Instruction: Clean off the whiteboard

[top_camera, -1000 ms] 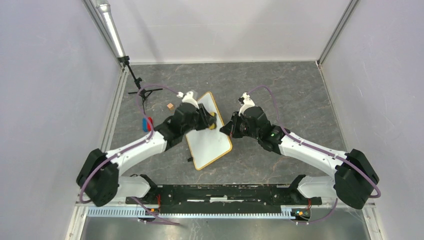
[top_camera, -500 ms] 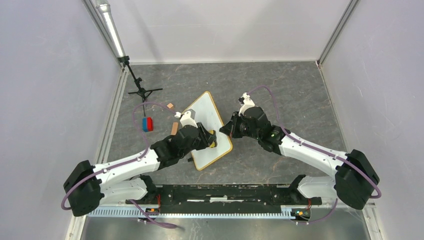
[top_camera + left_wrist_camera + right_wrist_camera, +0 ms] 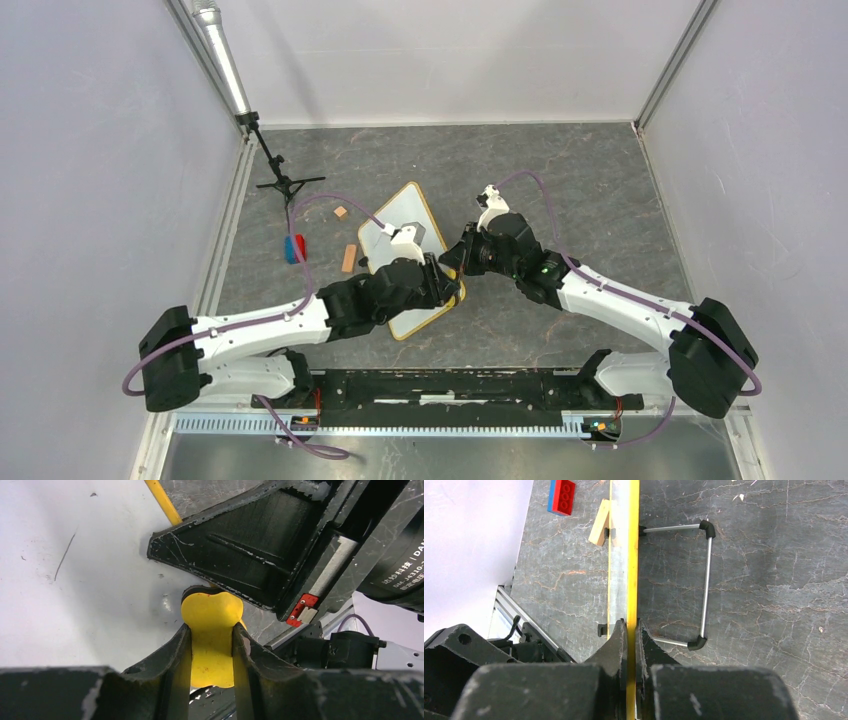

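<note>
The whiteboard [image 3: 400,216], white with a yellow-orange frame, lies slanted on the dark table. My left gripper [image 3: 444,284] is over its near right corner, shut on a yellow eraser [image 3: 211,608] that presses on the white surface [image 3: 75,590]. A faint thin stroke [image 3: 65,556] and a few specks show on the board. My right gripper [image 3: 631,629] is shut on the board's right frame edge [image 3: 632,555], seen edge-on. From above, the right gripper [image 3: 453,263] sits just beside the left one. The left arm hides much of the board's near half.
A red and blue brick [image 3: 294,247], a flat wooden block [image 3: 349,257] and a small wooden cube [image 3: 341,211] lie left of the board. A black tripod [image 3: 285,184] stands at the back left. A wire stand [image 3: 705,580] lies beside the board's edge.
My left arm has drawn the yellow eraser from the board's far part toward its near right corner. The right gripper has kept its hold on the edge without moving.
</note>
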Robot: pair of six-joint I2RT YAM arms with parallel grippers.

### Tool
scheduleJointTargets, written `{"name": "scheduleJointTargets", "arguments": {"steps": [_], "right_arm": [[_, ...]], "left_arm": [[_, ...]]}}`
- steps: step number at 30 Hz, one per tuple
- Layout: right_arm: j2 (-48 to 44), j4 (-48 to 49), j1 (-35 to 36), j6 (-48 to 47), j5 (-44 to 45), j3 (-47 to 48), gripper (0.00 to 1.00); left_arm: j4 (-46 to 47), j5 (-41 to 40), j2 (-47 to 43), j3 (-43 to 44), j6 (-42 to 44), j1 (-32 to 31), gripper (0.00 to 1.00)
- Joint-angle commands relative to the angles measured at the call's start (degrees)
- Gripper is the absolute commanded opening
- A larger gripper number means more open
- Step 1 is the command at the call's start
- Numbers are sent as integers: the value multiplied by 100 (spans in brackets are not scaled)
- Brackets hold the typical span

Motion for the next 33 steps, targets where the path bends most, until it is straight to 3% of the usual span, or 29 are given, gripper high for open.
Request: {"name": "scheduleJointTargets", "arguments": {"steps": [1,6,11,17,19,21,28,30,33], "right_arm": [[7,441,203,-158,-584,86,0],[-30,588,205,-189,-619,9,0],[20,628,203,-236,-695,13,0],[75,712,207,-290,-724,13,4],[69,709,204,-337,-765,31,17],[45,736,204,-398,-802,39,39],[-96,590,205,-659,-663,81,86],[-123,430,203,-792,-575,147,97],[-210,179,211,-1079,-385,259,98]], "left_arm": [[-182,342,364,29,109,-54,20],[-529,868,220,-376,-106,762,21],[-1058,1233,-123,-661,208,1638,23],[-1615,1176,-517,-695,421,2031,24],[-1900,1142,-695,-686,388,2131,25],[-2079,1366,-854,-737,409,2320,25],[-3071,1206,-1744,-625,577,2922,27],[-3321,1113,-1847,-581,592,3102,28],[-3662,462,-1794,-681,431,3230,29]]}}
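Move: My left hand holds the eraser at the whiteboard's right margin; the bare table patch past the left edge lies about 18 cm left, 2 cm ahead, 11 cm below, its lower black foot 15 left, 1 ahead. The whiteboard's middle is roughly 9 ahead, 9 left, 4 below; the wooden block 16 ahead, 22 left. My right hand pinches the right edge, the whiteboard's middle 2 cm ahead, 8 left, 5 below. I sweep the eraser left with my left hand, first forward-left and down the slope of the board, then on past its left edge, about 18 cm across and 6 cm lower, keeping my grip while the wrist turns some 20 degrees counter-clockwise and tips down. Late in that sweep my right hand opens wide, lets go of the edge and shifts a couple of centimetres back and left. ##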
